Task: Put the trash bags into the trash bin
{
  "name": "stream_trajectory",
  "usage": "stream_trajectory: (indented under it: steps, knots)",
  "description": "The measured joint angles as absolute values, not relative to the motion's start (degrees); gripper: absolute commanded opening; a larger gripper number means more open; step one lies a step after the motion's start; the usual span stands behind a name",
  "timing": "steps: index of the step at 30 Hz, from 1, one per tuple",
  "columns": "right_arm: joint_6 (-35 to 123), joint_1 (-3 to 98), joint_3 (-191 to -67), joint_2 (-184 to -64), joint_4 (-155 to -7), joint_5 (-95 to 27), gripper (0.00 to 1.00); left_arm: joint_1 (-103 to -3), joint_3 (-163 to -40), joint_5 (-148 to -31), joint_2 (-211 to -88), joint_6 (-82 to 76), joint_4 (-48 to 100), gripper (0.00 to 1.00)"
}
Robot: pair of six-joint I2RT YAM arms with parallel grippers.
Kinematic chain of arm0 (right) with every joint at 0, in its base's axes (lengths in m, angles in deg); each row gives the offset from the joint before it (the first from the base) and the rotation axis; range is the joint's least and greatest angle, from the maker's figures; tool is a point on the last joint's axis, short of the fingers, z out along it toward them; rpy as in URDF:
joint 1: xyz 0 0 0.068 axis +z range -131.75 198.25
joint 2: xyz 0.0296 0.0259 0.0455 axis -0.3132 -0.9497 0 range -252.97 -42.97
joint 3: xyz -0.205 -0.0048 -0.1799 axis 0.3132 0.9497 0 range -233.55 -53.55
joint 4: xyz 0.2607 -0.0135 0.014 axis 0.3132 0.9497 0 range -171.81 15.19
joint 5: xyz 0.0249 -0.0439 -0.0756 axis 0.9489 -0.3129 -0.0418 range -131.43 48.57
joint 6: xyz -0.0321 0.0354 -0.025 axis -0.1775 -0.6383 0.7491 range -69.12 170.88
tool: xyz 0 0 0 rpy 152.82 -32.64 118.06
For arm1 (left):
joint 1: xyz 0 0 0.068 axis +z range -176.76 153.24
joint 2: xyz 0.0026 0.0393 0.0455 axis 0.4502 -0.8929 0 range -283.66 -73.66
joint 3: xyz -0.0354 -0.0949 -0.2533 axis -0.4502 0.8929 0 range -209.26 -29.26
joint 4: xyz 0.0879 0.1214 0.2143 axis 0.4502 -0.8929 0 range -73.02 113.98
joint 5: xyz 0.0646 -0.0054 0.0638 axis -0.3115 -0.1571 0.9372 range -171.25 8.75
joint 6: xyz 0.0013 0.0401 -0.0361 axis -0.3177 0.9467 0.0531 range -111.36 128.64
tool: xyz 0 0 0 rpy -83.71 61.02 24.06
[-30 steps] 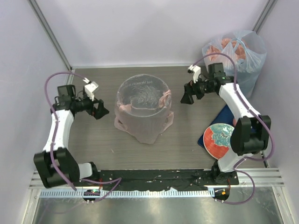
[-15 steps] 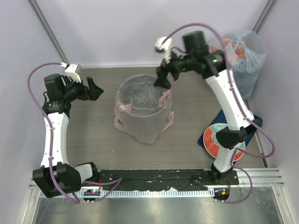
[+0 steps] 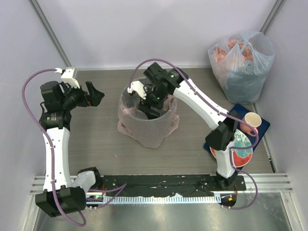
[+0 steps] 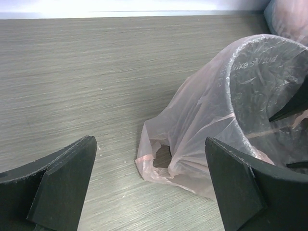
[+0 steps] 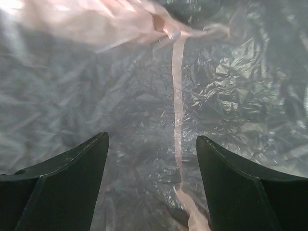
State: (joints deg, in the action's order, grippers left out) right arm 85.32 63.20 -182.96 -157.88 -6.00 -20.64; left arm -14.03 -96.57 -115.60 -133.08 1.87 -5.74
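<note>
The trash bin [image 3: 126, 96] stands mid-table, lined and draped by the thin pale pink trash bag [image 3: 144, 137], whose skirt hangs down to the table. My right gripper [image 3: 147, 109] reaches down inside the bin, open and empty. In the right wrist view its fingers [image 5: 72, 178] spread over the crinkly bag lining [image 5: 231, 86], which has a pink seam down the middle. My left gripper [image 3: 97, 96] is open and empty, apart from the bin on its right. The left wrist view shows that gripper [image 4: 149, 142] facing the bag's draped side [image 4: 202, 115] and a bag handle loop on the table.
A bulging clear-bluish bag [image 3: 243, 60] with pink and blue contents stands at the back right corner. A red and teal plate [image 3: 238, 151], a pink mug and a blue mat [image 3: 262, 126] lie at the right edge. Walls close off three sides.
My right arm has swung from the back right over to the bin and moved its open gripper inside. My left arm has risen.
</note>
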Motion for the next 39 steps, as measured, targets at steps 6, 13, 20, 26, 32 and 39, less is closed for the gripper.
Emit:
stream_trajectory:
  steps: [6,13,20,26,32,39]
  knots:
    - [85.95,63.31,-171.35,-158.10,-11.62,-25.55,0.45,-14.03,-96.44,-113.70,-132.20,4.17,-7.79,0.99]
    - [84.12,63.31,-163.75,-158.10,-20.51,-31.00,0.41,-14.03,-95.57,-112.74,-132.03,5.54,-8.40,1.00]
    - [83.66,63.31,-160.51,-158.21,-23.44,-31.26,0.37,-14.03,-95.48,-112.72,-132.03,6.61,-8.67,1.00]
    - [83.05,63.31,-159.24,-160.57,-24.43,-33.29,0.32,-14.03,-95.44,-112.74,-132.05,6.70,-8.69,1.00]
    - [82.17,63.31,-159.05,-163.43,-26.20,-35.61,0.29,-14.03,-95.06,-112.74,-132.03,6.77,-8.91,1.00]
    - [81.76,63.31,-157.12,-165.29,-27.44,-36.90,0.27,-14.03,-95.02,-112.72,-132.07,7.60,-9.47,1.00]
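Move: My right hand is already inside the trash bag draped over the bin, fingers pointing down and left. The middle of the bin lies about 12 cm below it, some 4 cm ahead and 2 cm to its right. The bag's loose hem hangs some 10 cm back, 2 cm right and 16 cm below. From my left hand, the bin's middle is about 25 cm to the right, level fore and aft, and roughly 19 cm below. I plunge my right hand some 17 cm down inside the bag towards the bottom of the bin, easing about 4 cm forward, with a brief check partway. The fingers swing some 20 degrees steeper until they point nearly straight down and close from wide to about a quarter open, ending right among the film and pressing the liner down. My left hand stays empty and open, settling just 2 cm lower. ##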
